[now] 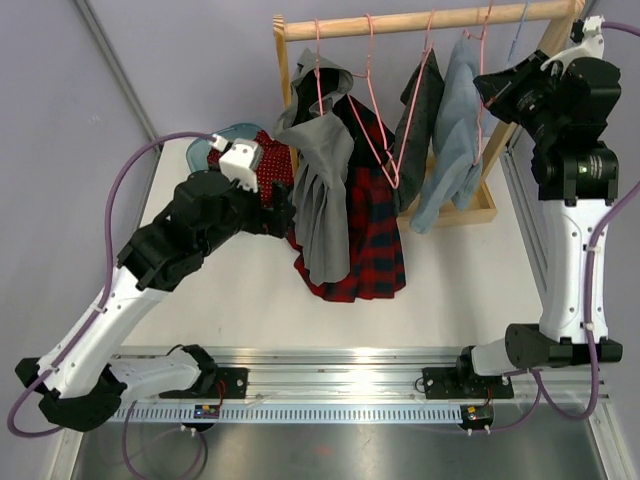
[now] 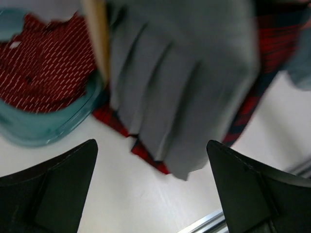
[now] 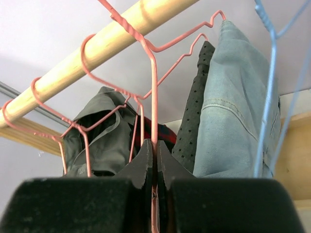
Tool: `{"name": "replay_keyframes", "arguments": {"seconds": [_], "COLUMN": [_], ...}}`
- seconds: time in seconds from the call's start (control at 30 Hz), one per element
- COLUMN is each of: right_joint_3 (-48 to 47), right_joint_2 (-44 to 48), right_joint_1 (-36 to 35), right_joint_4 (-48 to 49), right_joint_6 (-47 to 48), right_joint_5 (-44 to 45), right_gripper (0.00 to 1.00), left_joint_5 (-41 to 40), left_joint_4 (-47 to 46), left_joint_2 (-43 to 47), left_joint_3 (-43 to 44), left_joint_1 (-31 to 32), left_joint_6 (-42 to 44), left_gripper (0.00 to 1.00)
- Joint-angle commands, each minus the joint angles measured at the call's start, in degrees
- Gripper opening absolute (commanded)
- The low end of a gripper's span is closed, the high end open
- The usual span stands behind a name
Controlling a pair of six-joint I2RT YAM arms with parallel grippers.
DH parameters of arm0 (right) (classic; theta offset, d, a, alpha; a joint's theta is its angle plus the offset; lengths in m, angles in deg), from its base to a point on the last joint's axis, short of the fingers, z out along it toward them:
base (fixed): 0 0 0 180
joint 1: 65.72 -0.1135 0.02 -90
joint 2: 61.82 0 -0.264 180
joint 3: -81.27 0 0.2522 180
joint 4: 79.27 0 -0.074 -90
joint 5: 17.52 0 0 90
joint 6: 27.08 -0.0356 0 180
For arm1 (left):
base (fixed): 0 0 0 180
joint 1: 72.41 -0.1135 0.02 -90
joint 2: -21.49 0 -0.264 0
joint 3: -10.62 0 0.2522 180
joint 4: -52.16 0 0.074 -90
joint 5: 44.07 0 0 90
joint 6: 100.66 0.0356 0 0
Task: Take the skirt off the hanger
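Note:
The tartan skirt (image 1: 372, 235) hangs low on the rack, partly behind a grey garment (image 1: 322, 190). Its red hem shows in the left wrist view (image 2: 146, 154) and a patch in the right wrist view (image 3: 165, 135). It seems to hang from a pink hanger (image 1: 378, 120). My left gripper (image 1: 288, 215) is open and empty (image 2: 153, 189), low beside the grey garment and the skirt's hem. My right gripper (image 1: 487, 88) is high by the rod, shut (image 3: 155, 160) on the wire of another pink hanger (image 3: 154, 97), whose other arm runs to the denim garment (image 3: 238, 107).
The wooden rod (image 1: 430, 20) carries several pink hangers and a light blue hanger (image 3: 267, 73). A dark grey dotted garment (image 1: 420, 110) hangs beside the denim. A teal basin (image 2: 46, 131) holds the red white-dotted garment (image 2: 46, 73). A wooden rack post (image 2: 97, 39) stands close.

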Motion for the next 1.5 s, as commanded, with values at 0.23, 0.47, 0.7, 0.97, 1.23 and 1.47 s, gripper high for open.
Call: {"name": "replay_keyframes", "arguments": {"seconds": [0.23,0.47,0.7,0.97,1.23,1.47], "right_joint_3": [14.08,14.35,14.96,15.14,14.70,14.17], "right_joint_2": [19.07,25.14,29.36,30.51,30.77,30.95], "right_joint_1": [0.14,0.05,0.05,0.05,0.05,0.05], "right_joint_4": [4.37,-0.11,-3.10,-3.46,-3.37,-3.28], "right_joint_6": [-2.23,-2.59,-2.50,-3.55,-4.52,-5.31], "right_joint_5": [-1.56,-3.40,-3.49,-3.85,-4.72,-5.16], "right_gripper": [0.00,0.00,0.00,0.00,0.00,0.00], "left_joint_5": [0.62,-4.05,-0.01,2.71,9.38,14.59], "left_joint_4": [-15.43,-21.33,-23.97,-27.05,-33.28,-38.48], "left_joint_2": [-16.18,-28.40,-33.33,-33.77,-33.42,-35.09], "left_joint_3": [16.76,21.77,24.50,23.18,18.79,17.55], "left_joint_1": [29.08,38.06,39.47,39.56,39.64,39.47], "left_joint_6": [8.19,8.28,7.49,5.56,5.12,4.24], "left_gripper": [0.99,0.99,0.99,0.99,0.74,0.15]}}
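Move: The denim skirt hangs on a pink hanger already pinched in the right fingers; its middle is about 5 cm to the right hand's left, 6 cm ahead and 15 cm below. From the left hand it is roughly 34 cm to the right, 12 cm ahead, about level. Counted from the left hand, the grey hoodie is some 8 cm ahead and 8 cm right, and the dark dotted garment about 14 cm ahead and 27 cm right. The skirt on its hanger is drawn about 18 cm straight back, out from the rail, by the right hand, which keeps its pinch and then holds still. The open left hand swings right some 33 cm and back about 16 cm, past the near side of the hoodie, rising then sinking and turning about 50 degrees clockwise, then closes most of the way on the denim's lower near edge. ##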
